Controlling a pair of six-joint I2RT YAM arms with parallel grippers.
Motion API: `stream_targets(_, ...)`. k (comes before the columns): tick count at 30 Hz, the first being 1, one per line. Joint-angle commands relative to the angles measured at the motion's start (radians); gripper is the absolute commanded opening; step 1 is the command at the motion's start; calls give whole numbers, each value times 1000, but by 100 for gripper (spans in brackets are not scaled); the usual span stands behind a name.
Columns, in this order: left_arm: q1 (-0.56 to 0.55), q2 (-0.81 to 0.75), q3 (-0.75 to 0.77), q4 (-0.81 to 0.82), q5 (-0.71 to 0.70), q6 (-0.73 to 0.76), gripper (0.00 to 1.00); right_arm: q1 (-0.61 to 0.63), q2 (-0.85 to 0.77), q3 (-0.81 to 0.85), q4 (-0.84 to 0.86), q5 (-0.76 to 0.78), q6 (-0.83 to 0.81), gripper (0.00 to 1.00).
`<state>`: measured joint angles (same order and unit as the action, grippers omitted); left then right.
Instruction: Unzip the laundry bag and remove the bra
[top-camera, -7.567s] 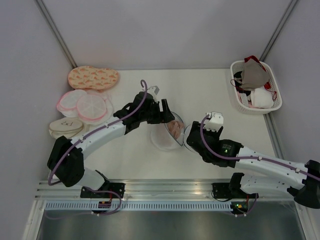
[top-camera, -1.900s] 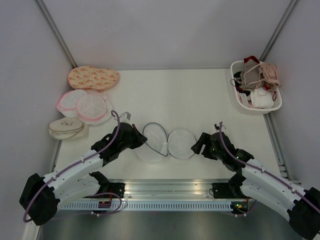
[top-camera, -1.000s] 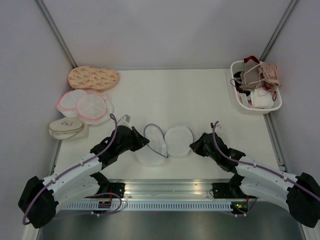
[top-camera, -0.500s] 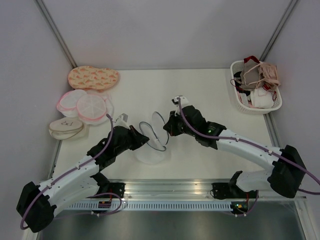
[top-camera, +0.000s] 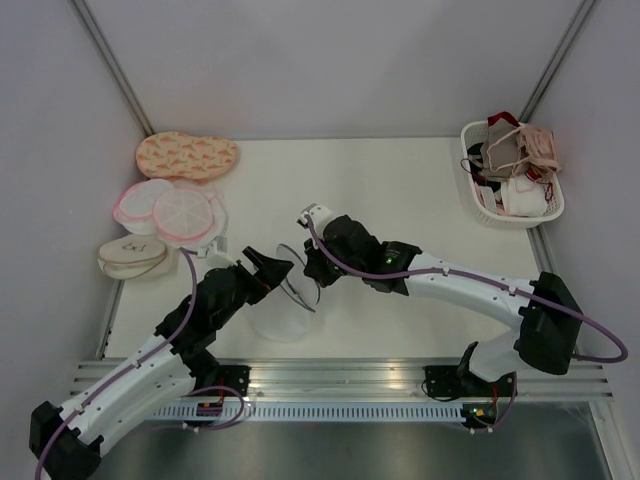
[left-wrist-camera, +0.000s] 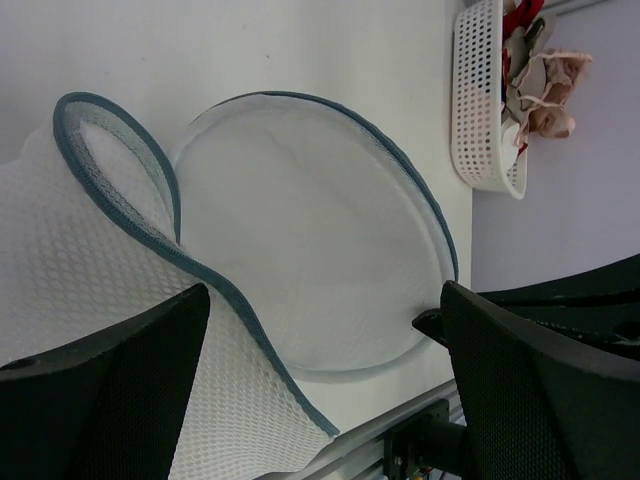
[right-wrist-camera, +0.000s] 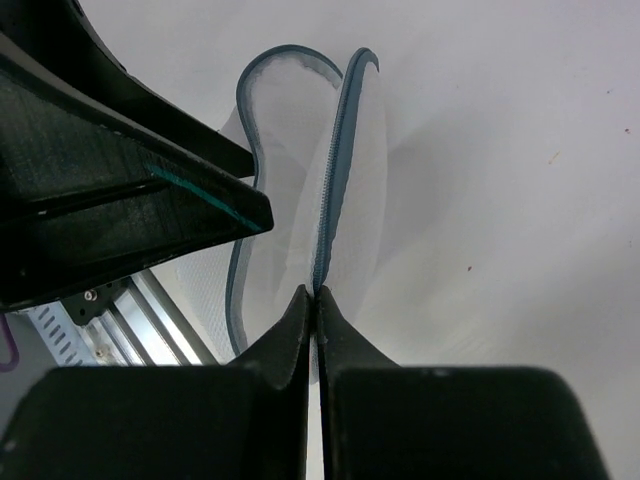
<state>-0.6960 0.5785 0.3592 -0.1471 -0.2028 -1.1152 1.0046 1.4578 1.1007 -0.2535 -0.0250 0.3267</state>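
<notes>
The laundry bag (top-camera: 285, 305) lies unzipped near the front middle of the table. Both halves stand up on edge. My right gripper (top-camera: 311, 269) is shut on the blue-grey zipper rim (right-wrist-camera: 330, 180) of one half. Just left of the bag, my left gripper (top-camera: 264, 268) is open with nothing in it; in its wrist view the left gripper (left-wrist-camera: 325, 292) straddles the bag. The pale pink bra (top-camera: 540, 143) lies on top of the white basket (top-camera: 480, 205) at the far right, also seen as the bra (left-wrist-camera: 553, 85).
Pink-rimmed round mesh cases (top-camera: 165, 210), an orange patterned oval case (top-camera: 187, 155) and a cream case (top-camera: 133, 255) are stacked at the left edge. The basket also holds a taupe bra (top-camera: 507, 150) and a white garment (top-camera: 522, 197). A metal rail (top-camera: 330, 380) runs along the near edge.
My left gripper has opened and let go of the bag. The right arm has swung left, carrying one bag half up and over toward the other half.
</notes>
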Motion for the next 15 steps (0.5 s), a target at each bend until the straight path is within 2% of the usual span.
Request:
stream_targets(1,3,-40,-19,-31,-76,-70,100,35,28,68,-18,-44,-87,0)
stream_targets(7,3,-75,-22,-65,-102,-107,99,100,93,106,-61,-79,-147,0)
stream_targets(15,3,-132,-32,-124,-136,-150,99,181,124,105,-69,-38,-190,1)
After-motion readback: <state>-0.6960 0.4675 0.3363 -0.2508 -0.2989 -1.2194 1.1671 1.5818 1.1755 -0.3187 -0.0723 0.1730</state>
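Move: The laundry bag hangs from my right fingertips, its middle roughly 6 cm left, 4 cm back and 8 cm below that hand; the table's front edge, which I carry it towards, is some 16 cm straight back and 17 cm down. The pink-rimmed bags lie about 31 cm left and 13 cm ahead, low on the table. From my open left hand the laundry bag's middle is about 5 cm back, 1 cm right and 6 cm below. Keeping the laundry bag's rim pinched, I sweep my right hand back about 6 cm towards the table's front edge and nearly 4 cm left, sinking in the later part and swinging the fingers 15 to 20 degrees counter-clockwise. My empty left hand stays wide open and eases about 2 cm left. ##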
